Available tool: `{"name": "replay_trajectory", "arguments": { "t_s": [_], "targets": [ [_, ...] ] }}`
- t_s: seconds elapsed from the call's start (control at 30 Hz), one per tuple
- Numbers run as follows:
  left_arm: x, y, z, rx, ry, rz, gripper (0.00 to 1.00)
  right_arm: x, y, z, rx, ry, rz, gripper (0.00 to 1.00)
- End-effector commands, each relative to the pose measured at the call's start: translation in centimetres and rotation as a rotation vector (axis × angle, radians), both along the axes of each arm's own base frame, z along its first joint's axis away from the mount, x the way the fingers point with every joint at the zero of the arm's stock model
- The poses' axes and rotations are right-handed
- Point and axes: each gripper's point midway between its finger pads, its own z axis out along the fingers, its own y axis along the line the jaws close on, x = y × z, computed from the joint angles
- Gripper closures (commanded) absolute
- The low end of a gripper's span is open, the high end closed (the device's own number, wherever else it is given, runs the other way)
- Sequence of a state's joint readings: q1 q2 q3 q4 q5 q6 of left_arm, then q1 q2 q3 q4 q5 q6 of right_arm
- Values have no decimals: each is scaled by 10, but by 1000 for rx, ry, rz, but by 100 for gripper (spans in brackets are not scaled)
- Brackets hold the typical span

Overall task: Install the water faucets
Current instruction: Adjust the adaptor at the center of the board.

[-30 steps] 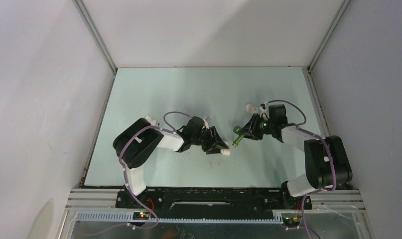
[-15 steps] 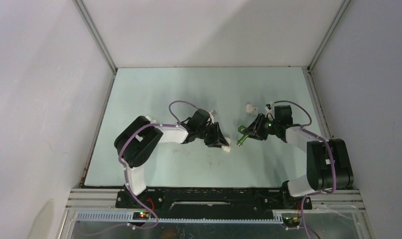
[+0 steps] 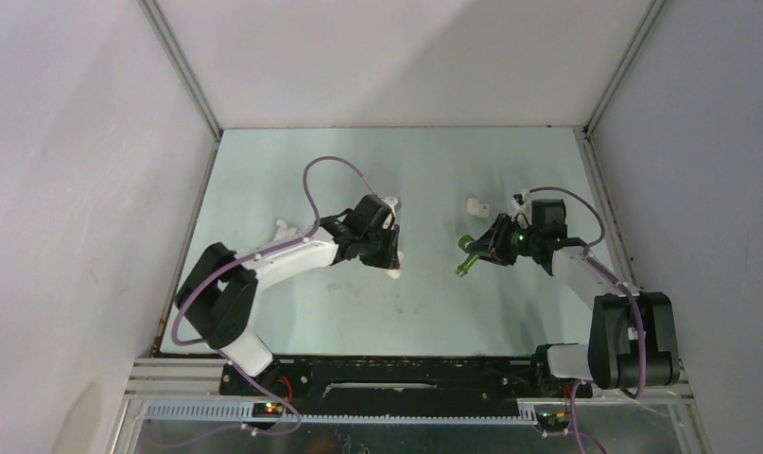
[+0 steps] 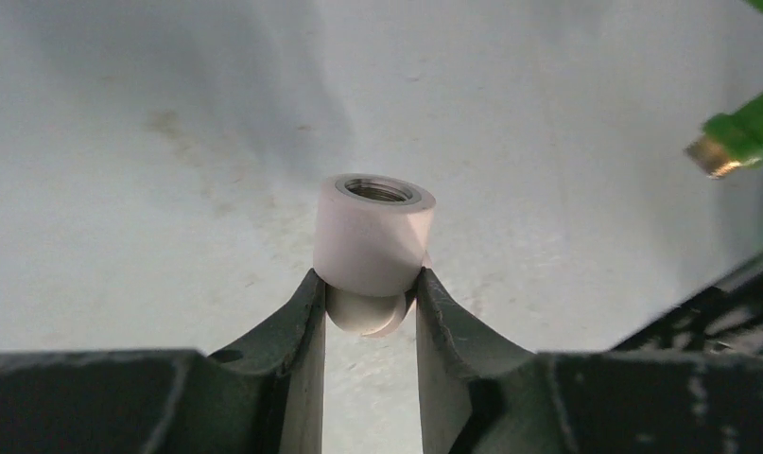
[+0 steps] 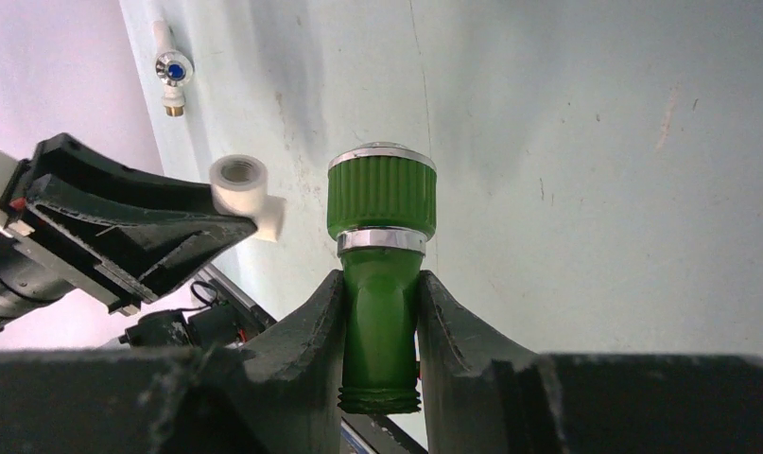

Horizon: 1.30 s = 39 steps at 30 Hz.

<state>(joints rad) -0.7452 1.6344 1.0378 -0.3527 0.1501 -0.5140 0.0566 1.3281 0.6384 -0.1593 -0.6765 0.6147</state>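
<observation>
My right gripper (image 5: 379, 284) is shut on the body of the green water faucet (image 5: 381, 208), whose ribbed knob points away from the camera. From above, that faucet (image 3: 466, 260) hangs right of centre, brass end toward the left arm. My left gripper (image 4: 368, 284) is shut on a short white threaded fitting (image 4: 374, 232), with the green faucet's brass tip (image 4: 713, 156) off to its right. From above, the fitting (image 3: 394, 273) sits a hand's width left of the faucet. A white faucet (image 5: 174, 76) with a blue-centred knob lies on the table beyond the left gripper.
A small white piece (image 3: 476, 205) lies on the pale green table (image 3: 358, 170) just beyond the right gripper (image 3: 481, 251). The white faucet with the blue-centred knob rests beside the left forearm. Grey walls close in the table on three sides.
The left arm has drawn back and its gripper has swung left and farther up the table with the white fitting, widening the gap to the green faucet. The right gripper drifted slightly right.
</observation>
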Motion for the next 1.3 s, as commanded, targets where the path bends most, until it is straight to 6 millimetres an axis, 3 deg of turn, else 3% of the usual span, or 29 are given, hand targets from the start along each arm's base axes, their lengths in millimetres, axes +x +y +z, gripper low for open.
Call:
{"name": "replay_trajectory", "arguments": {
  "t_s": [0.0, 0.13, 0.37, 0.5, 0.67, 0.8, 1.03, 1.2, 1.27],
  "targets": [
    [11, 47, 12, 267, -181, -5, 100, 8, -2, 18, -14, -74, 12, 100],
    [8, 58, 0, 410, -201, 8, 100, 7, -3, 16, -22, -69, 13, 100],
    [0, 50, -10, 504, -238, 15, 100, 7, -7, 21, -25, -82, -4, 100],
    [-4, 45, -16, 497, -222, 9, 86, 8, -10, 22, -25, -84, -11, 100],
    [-6, 44, -16, 489, -217, 10, 60, 9, -12, 24, -25, -90, -20, 100],
    [-8, 41, -13, 461, -213, 15, 49, 9, -14, 24, -23, -89, -26, 100],
    [-12, 40, -4, 373, -219, 55, 33, 11, -14, 26, -18, -94, -32, 100],
    [-16, 45, -10, 234, -135, 145, 31, 11, -15, 25, -17, -91, -33, 100],
    [-17, 39, -10, 127, -118, 171, 31, 11, -15, 25, -17, -88, -35, 100]
  ]
}}
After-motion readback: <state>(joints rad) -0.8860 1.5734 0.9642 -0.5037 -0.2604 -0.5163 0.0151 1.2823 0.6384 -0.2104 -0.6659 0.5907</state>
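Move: Down and to its left is where the left hand is taking the white adaptor it already holds: a bare spot near the board's middle, about 5 cm left, 2 cm back and 4 cm below. The green faucet in the right hand hangs some 16 cm to its right and 3 cm ahead; the white elbow lies 18 cm right, 14 cm ahead. From the right hand the spot is about 21 cm left, 7 cm back. Leftward about 5 cm, then down some 3 cm and slightly back, the left hand carries the adaptor to the board, swinging its slanted fingers roughly 30 degrees until they point nearly straight down. There it pauses, spreads its fingers wide to let go, and starts to rise a little, tilting partly back. The right hand keeps its grip on the green faucet, easing about 1.5 cm to the right. ##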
